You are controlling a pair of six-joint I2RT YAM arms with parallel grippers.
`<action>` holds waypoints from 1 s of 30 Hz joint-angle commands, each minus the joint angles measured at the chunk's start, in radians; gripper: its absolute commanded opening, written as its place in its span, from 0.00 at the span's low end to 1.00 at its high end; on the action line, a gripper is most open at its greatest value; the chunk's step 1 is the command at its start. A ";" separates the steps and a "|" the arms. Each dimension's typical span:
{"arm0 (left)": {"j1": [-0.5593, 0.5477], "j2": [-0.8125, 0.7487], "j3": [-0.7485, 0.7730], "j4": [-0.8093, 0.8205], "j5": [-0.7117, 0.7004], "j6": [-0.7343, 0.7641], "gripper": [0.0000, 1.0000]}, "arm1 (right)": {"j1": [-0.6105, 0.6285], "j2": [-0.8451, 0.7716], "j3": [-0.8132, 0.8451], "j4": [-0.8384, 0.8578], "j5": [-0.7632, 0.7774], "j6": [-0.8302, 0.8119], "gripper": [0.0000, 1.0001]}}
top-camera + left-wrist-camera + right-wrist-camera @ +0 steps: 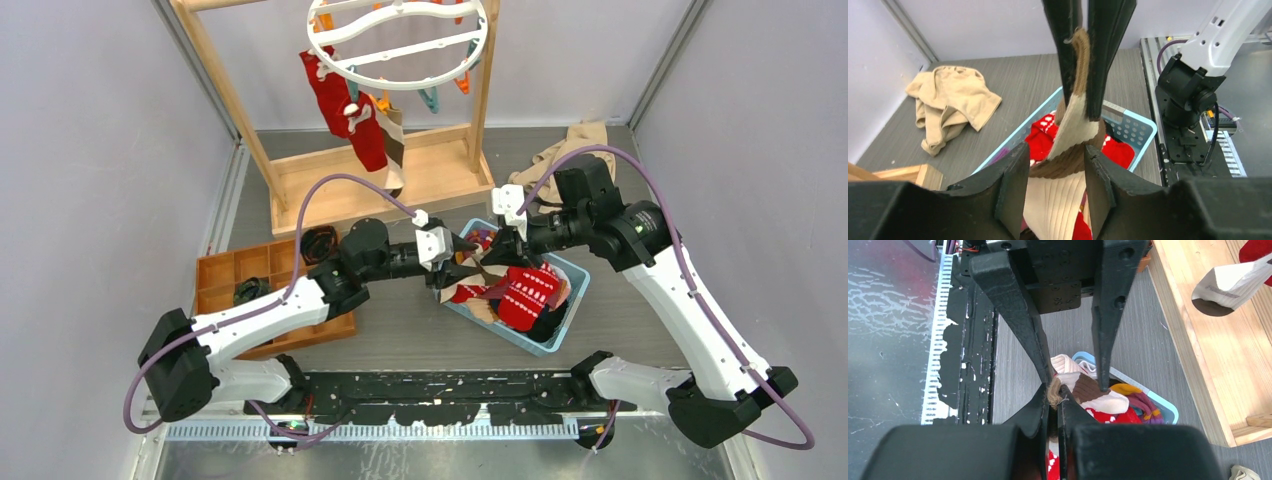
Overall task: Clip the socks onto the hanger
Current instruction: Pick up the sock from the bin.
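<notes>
A tan-and-brown sock (482, 272) hangs stretched over the blue basket (578, 272) of socks. My right gripper (1054, 396) is shut on its tan cuff, and in the left wrist view the right gripper (1080, 45) comes down from above, pinching that cuff. My left gripper (1055, 187) stands open around the sock (1068, 135), whose brown band lies between the pads. The white round hanger (400, 86) hangs at the top, with a red sock (340, 100) and a tan-and-brown sock (393, 150) clipped to it.
The wooden frame (430, 175) stands behind the basket. A wooden compartment tray (235, 272) lies at the left. A beige cloth (572, 150) is crumpled at the back right. Red patterned, purple and orange socks fill the basket (1168, 410).
</notes>
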 commanded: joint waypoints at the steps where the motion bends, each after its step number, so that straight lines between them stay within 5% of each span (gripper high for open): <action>1: 0.000 -0.003 0.014 0.140 0.096 -0.056 0.37 | 0.007 -0.016 0.012 0.013 -0.021 0.012 0.02; 5: 0.000 -0.018 -0.008 0.128 0.119 -0.076 0.03 | 0.006 -0.020 0.013 0.019 -0.016 0.026 0.02; 6: 0.000 -0.024 -0.016 0.130 0.116 -0.081 0.00 | 0.007 -0.021 0.014 0.021 -0.014 0.029 0.02; 11: 0.000 -0.066 -0.062 0.147 0.069 -0.111 0.00 | 0.007 -0.028 0.006 0.047 -0.006 0.081 0.08; 19: 0.000 -0.194 -0.186 0.238 -0.035 -0.171 0.00 | -0.014 -0.079 -0.071 0.148 -0.047 0.260 0.69; 23: 0.000 -0.263 -0.223 0.236 -0.028 -0.151 0.00 | -0.016 -0.128 -0.163 0.228 -0.087 0.343 0.80; 30: 0.000 -0.351 -0.230 0.164 0.000 -0.077 0.00 | -0.014 -0.268 -0.398 0.627 -0.099 0.655 0.96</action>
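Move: Just beyond the left hand's open fingers hangs the brown-and-cream sock, its middle about 1 cm back, 1 cm right and 4 cm below. From the left hand, the sock bin is some 2 cm ahead, 11 cm right and 18 cm down; the stand's wooden base is roughly 32 cm ahead and 21 cm left, 20 cm lower. The right hand already pinches the sock's upper end, its middle about 1 cm ahead, 3 cm left and 6 cm below. Shutting on the sock just below the right fingertips, the left hand pinches it while easing back. The right hand keeps its hold, then opens wide and lets go, backing off and down about 3 cm with a slight roll. The left keeps its grip and draws the sock left, back and finally up, away from the right hand, some 7 cm in all. ##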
